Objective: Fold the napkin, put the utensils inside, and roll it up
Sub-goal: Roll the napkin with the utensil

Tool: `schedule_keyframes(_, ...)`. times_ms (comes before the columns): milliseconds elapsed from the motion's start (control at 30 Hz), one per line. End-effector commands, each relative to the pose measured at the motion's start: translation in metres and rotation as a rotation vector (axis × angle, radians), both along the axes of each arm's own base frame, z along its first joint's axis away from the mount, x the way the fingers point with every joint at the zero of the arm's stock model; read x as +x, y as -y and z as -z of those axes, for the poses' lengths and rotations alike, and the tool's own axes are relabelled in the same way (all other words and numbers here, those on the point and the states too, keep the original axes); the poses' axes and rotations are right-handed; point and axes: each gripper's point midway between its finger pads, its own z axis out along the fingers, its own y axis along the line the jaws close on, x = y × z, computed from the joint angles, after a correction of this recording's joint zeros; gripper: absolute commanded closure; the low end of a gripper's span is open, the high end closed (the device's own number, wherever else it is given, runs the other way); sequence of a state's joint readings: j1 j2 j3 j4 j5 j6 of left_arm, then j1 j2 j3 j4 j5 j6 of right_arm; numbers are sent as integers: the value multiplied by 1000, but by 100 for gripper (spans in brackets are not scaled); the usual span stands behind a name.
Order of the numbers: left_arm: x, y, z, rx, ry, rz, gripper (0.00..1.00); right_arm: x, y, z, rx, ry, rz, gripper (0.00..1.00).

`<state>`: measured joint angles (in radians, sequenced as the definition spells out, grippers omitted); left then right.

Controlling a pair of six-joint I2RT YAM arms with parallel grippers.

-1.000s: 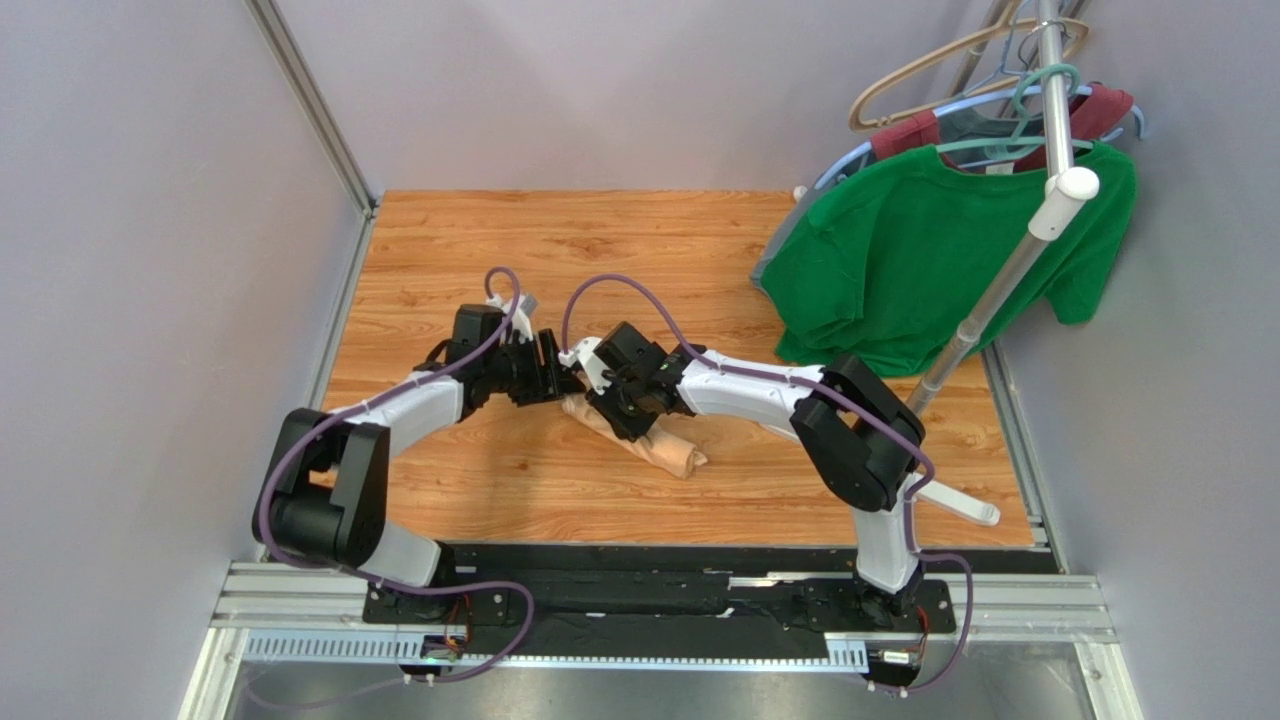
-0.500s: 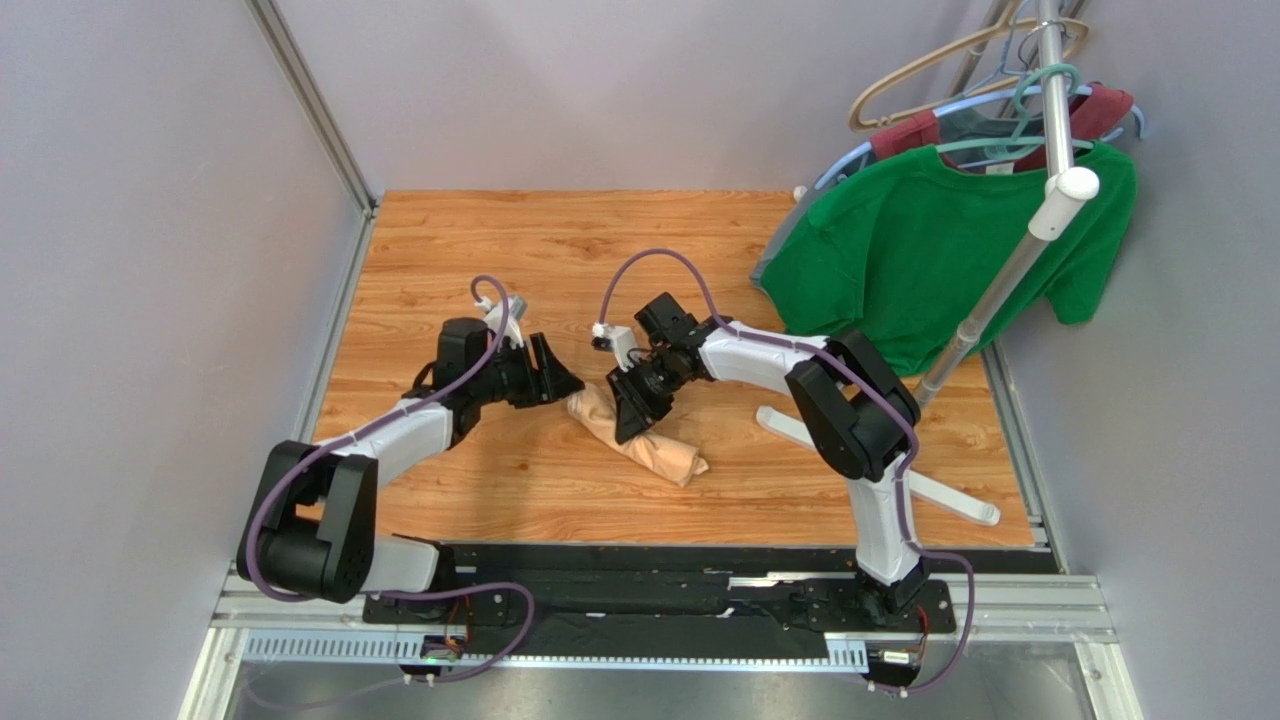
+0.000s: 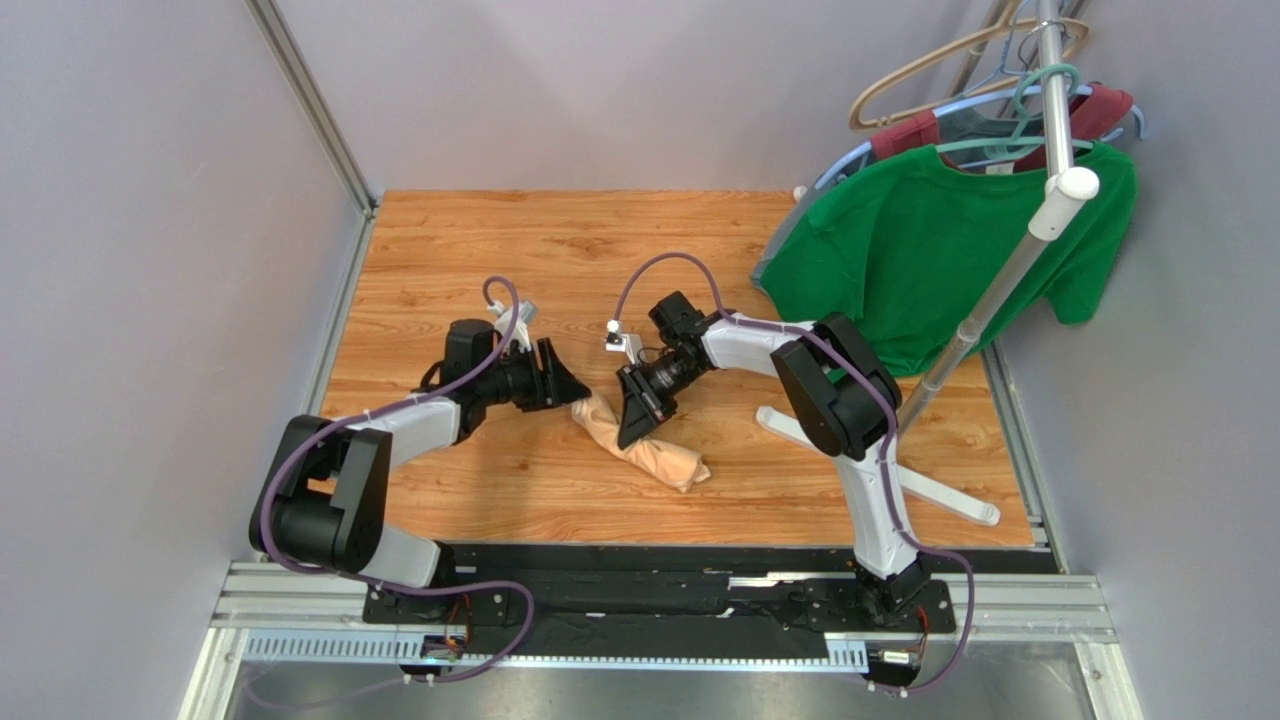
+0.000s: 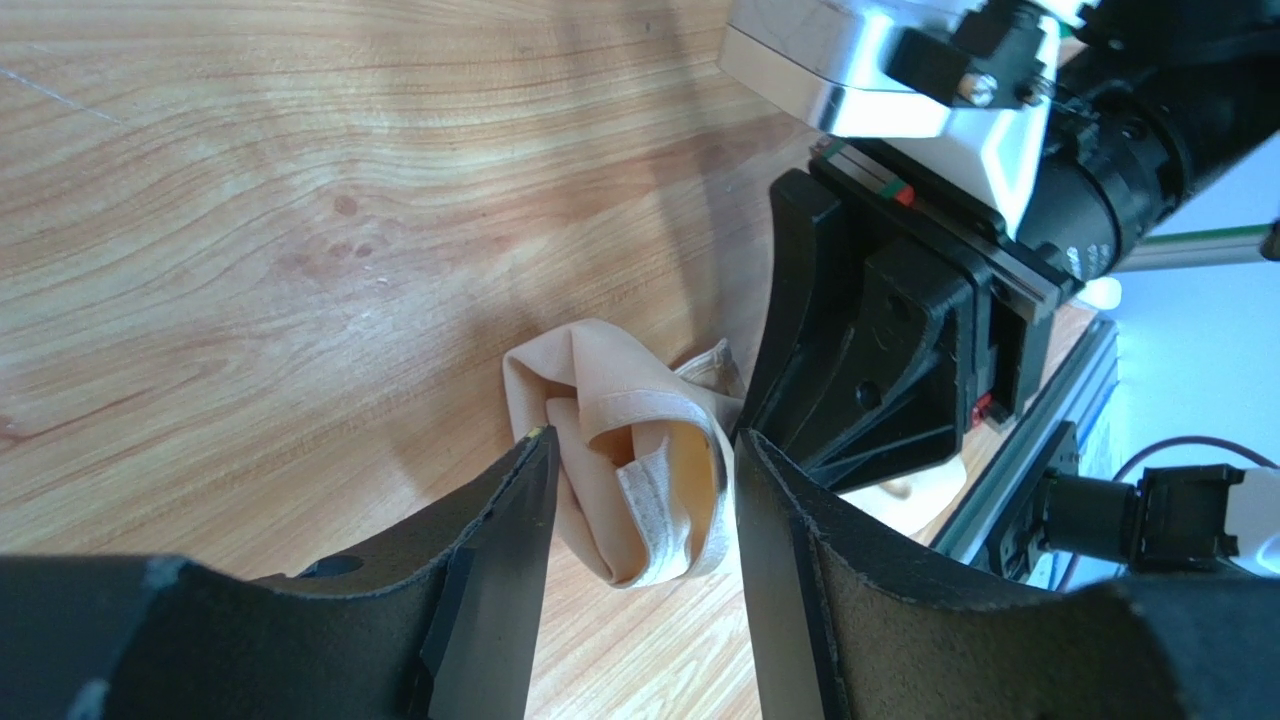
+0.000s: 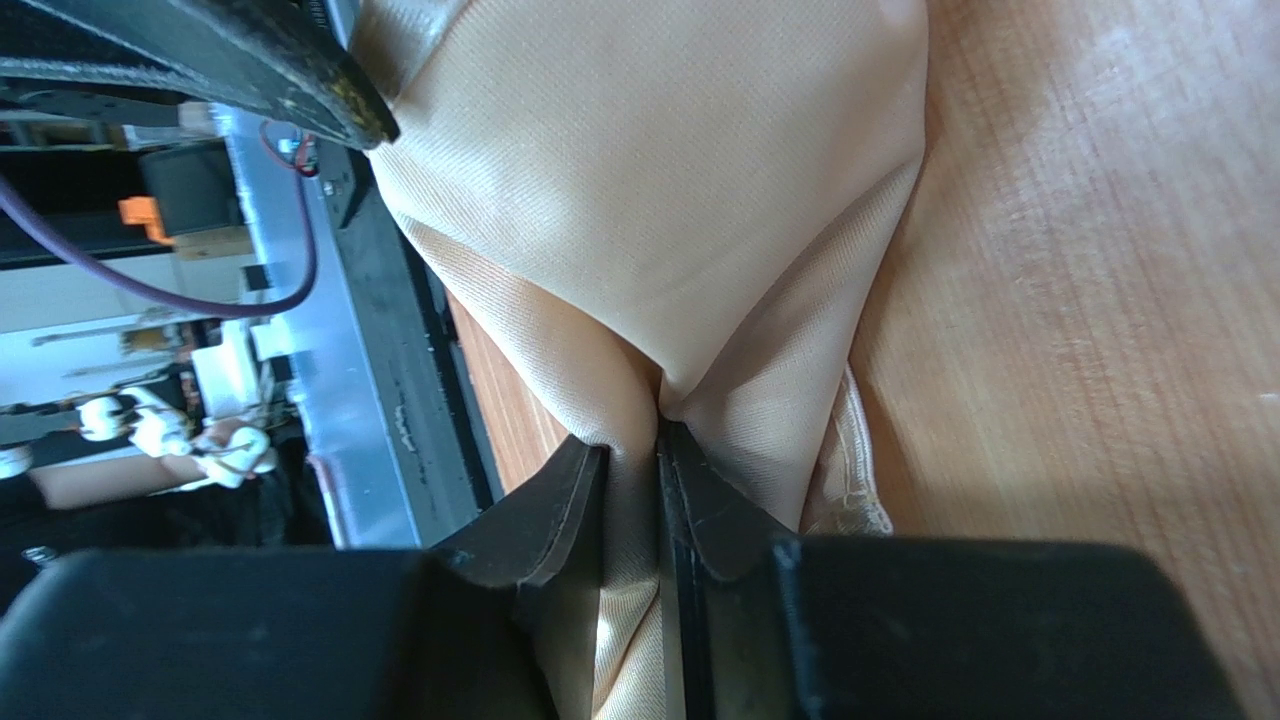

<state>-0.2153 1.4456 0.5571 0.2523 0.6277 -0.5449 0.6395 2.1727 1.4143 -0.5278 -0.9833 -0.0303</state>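
Note:
The peach-tan napkin [image 3: 649,446] lies rolled into a short diagonal bundle on the wooden table. My left gripper [image 3: 565,384] is at the roll's upper-left end. In the left wrist view the roll's open end [image 4: 609,368] sits between the spread fingertips, uncompressed, so the left gripper [image 4: 639,450] is open around it. My right gripper [image 3: 637,414] is over the roll's middle. In the right wrist view the right gripper [image 5: 658,435] is shut on a pinched fold of the napkin [image 5: 676,180]. No utensils show; they are hidden or out of view.
A green T-shirt [image 3: 932,255] hangs with other hangers on a rack at the back right. The rack's white pole [image 3: 1010,273] and legs [image 3: 887,468] stand right of the right arm. Grey walls close the left side and back. A metal rail [image 3: 661,608] runs along the near edge.
The two grippers, close together over the roll a second ago, have parted. The left drew back a little, but stayed at the roll's end. The right turned in place over the roll's middle.

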Motion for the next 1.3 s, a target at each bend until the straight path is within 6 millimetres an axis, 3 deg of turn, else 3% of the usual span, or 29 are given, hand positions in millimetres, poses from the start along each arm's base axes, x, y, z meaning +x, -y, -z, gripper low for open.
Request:
schedule_keyframes(0, -2, 11, -10, -24, 49, 55, 46, -3, 6, 16, -25, -80, -2, 80)
schedule_keyframes(333, -11, 14, -6, -1, 31, 73, 51, 4, 7, 21, -25, -101, 3, 80)
schedule_keyframes(433, -13, 17, -4, -3, 20, 87, 62, 4, 6, 22, -25, -102, 3, 80)
schedule_keyframes(533, -15, 22, -1, -10, -1, 109, 81, 6, 7, 20, -30, -91, 8, 76)
schedule_keyframes(567, -13, 23, -2, -11, 1, 110, 95, 7, 7, 19, -34, -85, 10, 74)
schedule_keyframes(600, -14, 22, 0, -5, -16, 106, 100, 10, 7, 15, -36, -62, 16, 65)
schedule_keyframes(667, -10, 20, -2, 12, -19, 87, 100, 14, 9, 12, -54, -30, 39, 57)
schedule_keyframes(700, -12, 17, 2, 27, -50, 78, 100, 18, 6, -1, -36, 10, 46, 49)
schedule_keyframes(800, -8, 10, 2, 73, -99, 25, 100, 25, 7, -13, -47, 69, 73, 39)
schedule_keyframes(833, -7, 9, 3, 83, -108, 16, 100, 29, 7, -26, -49, 97, 98, 36)
schedule_keyframes(933, -5, 8, 2, 94, -141, 6, 100, 37, 8, -48, -55, 180, 137, 34)
schedule_keyframes(1033, -3, 10, 0, 89, -156, 0, 100, 43, 11, -55, -131, 331, 166, 33)
schedule_keyframes(1067, -1, 10, -1, 86, -156, -2, 100, 42, 11, -67, -135, 391, 172, 32)
schedule_keyframes(1267, 3, 11, 3, 88, -178, -11, 100, 32, 6, -82, -313, 807, 182, 29)
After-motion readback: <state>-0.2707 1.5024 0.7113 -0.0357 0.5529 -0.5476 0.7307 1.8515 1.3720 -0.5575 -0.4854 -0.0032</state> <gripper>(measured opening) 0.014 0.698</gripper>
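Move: The open left end of the napkin roll is just off my left fingertips, about 3 cm to their right, 2 cm back and 3 cm below. The roll runs back and to the right from there, its other end some 16 cm right and 10 cm back of my left hand. My right fingers already grip the roll, whose middle lies roughly 2 cm right and 1 cm back of them; the near tip of the white stand foot is about 18 cm to their right and 2 cm ahead. I ease my left hand back and right, each under 2 cm, close its open fingers fully at the roll's left end to pinch the loose hem, then bring them about 1 cm forward, tipping slightly down. My right hand keeps its grip meanwhile, barely turning, then opens, comes off the roll and rises about 6 cm, also drifting forward, its fingers tilting up some 25 degrees. ##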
